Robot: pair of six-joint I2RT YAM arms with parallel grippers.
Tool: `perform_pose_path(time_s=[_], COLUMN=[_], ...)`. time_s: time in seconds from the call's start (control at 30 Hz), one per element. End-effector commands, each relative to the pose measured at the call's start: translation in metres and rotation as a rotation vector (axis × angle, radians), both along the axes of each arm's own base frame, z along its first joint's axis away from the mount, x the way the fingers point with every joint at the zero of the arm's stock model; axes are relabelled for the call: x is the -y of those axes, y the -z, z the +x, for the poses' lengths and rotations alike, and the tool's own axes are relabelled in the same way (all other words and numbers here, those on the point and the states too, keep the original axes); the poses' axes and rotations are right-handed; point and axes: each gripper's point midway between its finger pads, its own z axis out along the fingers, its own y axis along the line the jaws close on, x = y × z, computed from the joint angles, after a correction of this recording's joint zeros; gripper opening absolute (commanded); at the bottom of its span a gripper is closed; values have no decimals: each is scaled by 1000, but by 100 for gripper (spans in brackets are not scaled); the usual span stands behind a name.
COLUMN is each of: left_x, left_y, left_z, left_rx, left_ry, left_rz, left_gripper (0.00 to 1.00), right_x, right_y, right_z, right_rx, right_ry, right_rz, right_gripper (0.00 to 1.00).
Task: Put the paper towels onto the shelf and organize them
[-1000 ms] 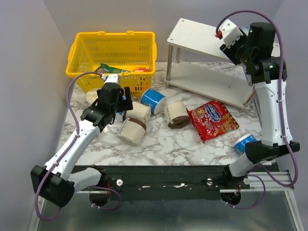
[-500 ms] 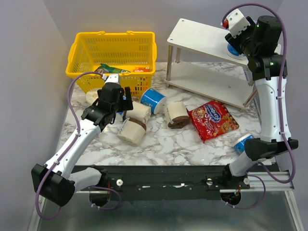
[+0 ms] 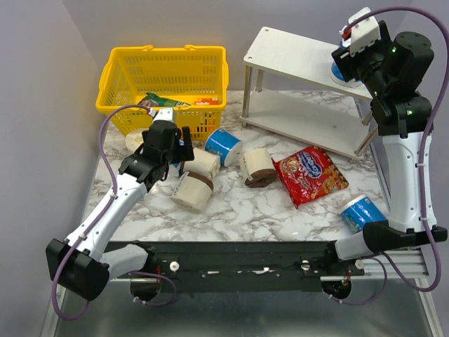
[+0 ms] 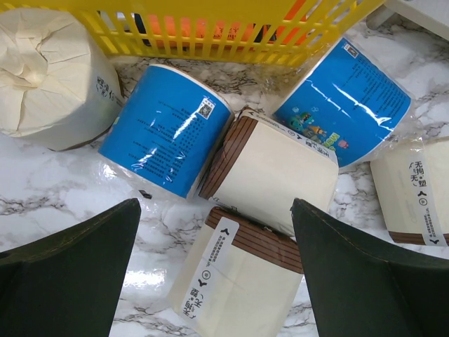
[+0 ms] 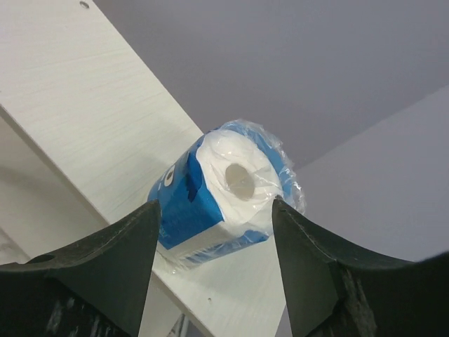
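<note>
The white two-tier shelf stands at the back right. One blue-wrapped paper towel roll stands on its top board near the right end. My right gripper is open just to the right of that roll, a finger on each side and not gripping it. My left gripper hangs open over a cluster of rolls by the basket. Below it lie two blue rolls and two cream brown-banded ones. Another blue roll lies at the front right.
The yellow basket holds some packets at the back left. A red snack bag lies in the middle, beside a cream roll. Another cream roll sits against the basket's left front. The shelf's lower board is bare.
My right arm has pulled up and to the right while its jaws widened, leaving the blue roll on the top board. The left arm has not moved.
</note>
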Motion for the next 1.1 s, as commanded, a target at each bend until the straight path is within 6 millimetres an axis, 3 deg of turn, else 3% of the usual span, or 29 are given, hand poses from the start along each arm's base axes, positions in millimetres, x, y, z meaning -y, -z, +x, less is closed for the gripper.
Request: perform_pose_path(time_s=[0.0,0.17,0.3,0.43,0.57,0.7,0.87,0.9,1.07], left_x=[2,1,0,0,0,0,-1,-2,-2], left_y=[-8,-10,-12,-13,-14,-14,-13,-13,-13], left_z=[0,-1,-1,-1,-2,-2,-2,-2,-1], left_rx=[27,35,40,42,45,46,44,46,47], left_ry=[5,3,0,2,1,-1,-4,-8,-11], left_rz=[-17,-19,-19,-20,-23,-21,-18,-17,-14], left_gripper=[99,99,99,99,99,99,99,99,99], right_x=[-14,-40,-58,-62,-39,-18,-5,1,23], right_y=[-13,0,17,26,47,60,74,86,101], right_z=[-5,9,29,51,87,104,108,109,90], right_rx=[62,19,19,46,46,72,55,30,1], right_ry=[-29,-111,-120,-76,103,240,286,300,317], right_rz=[198,307,269,204,172,132,148,141,207], right_gripper=[72,46,43,43,43,43,43,43,45])
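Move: The blue paper towel roll stands free near the front edge of the shelf top, about 9 cm ahead of the right gripper, level with it sideways and some 10 cm lower. The shelf top's middle is roughly 13 cm ahead, 6 cm left and 16 cm down; the red snack bag lies on the table far below, some 14 cm back and 8 cm left. From the left gripper that roll is about 19 cm ahead, 48 cm right and 20 cm up. Narrow the empty right gripper's fingers to under half open and swing it left past the roll, then forward and down alongside it, about 11 cm each way. Once beside the roll, sweep back right some 6 cm, turning the fingers clockwise about 15 degrees, so that the right-hand finger pushes against the roll's left side. ##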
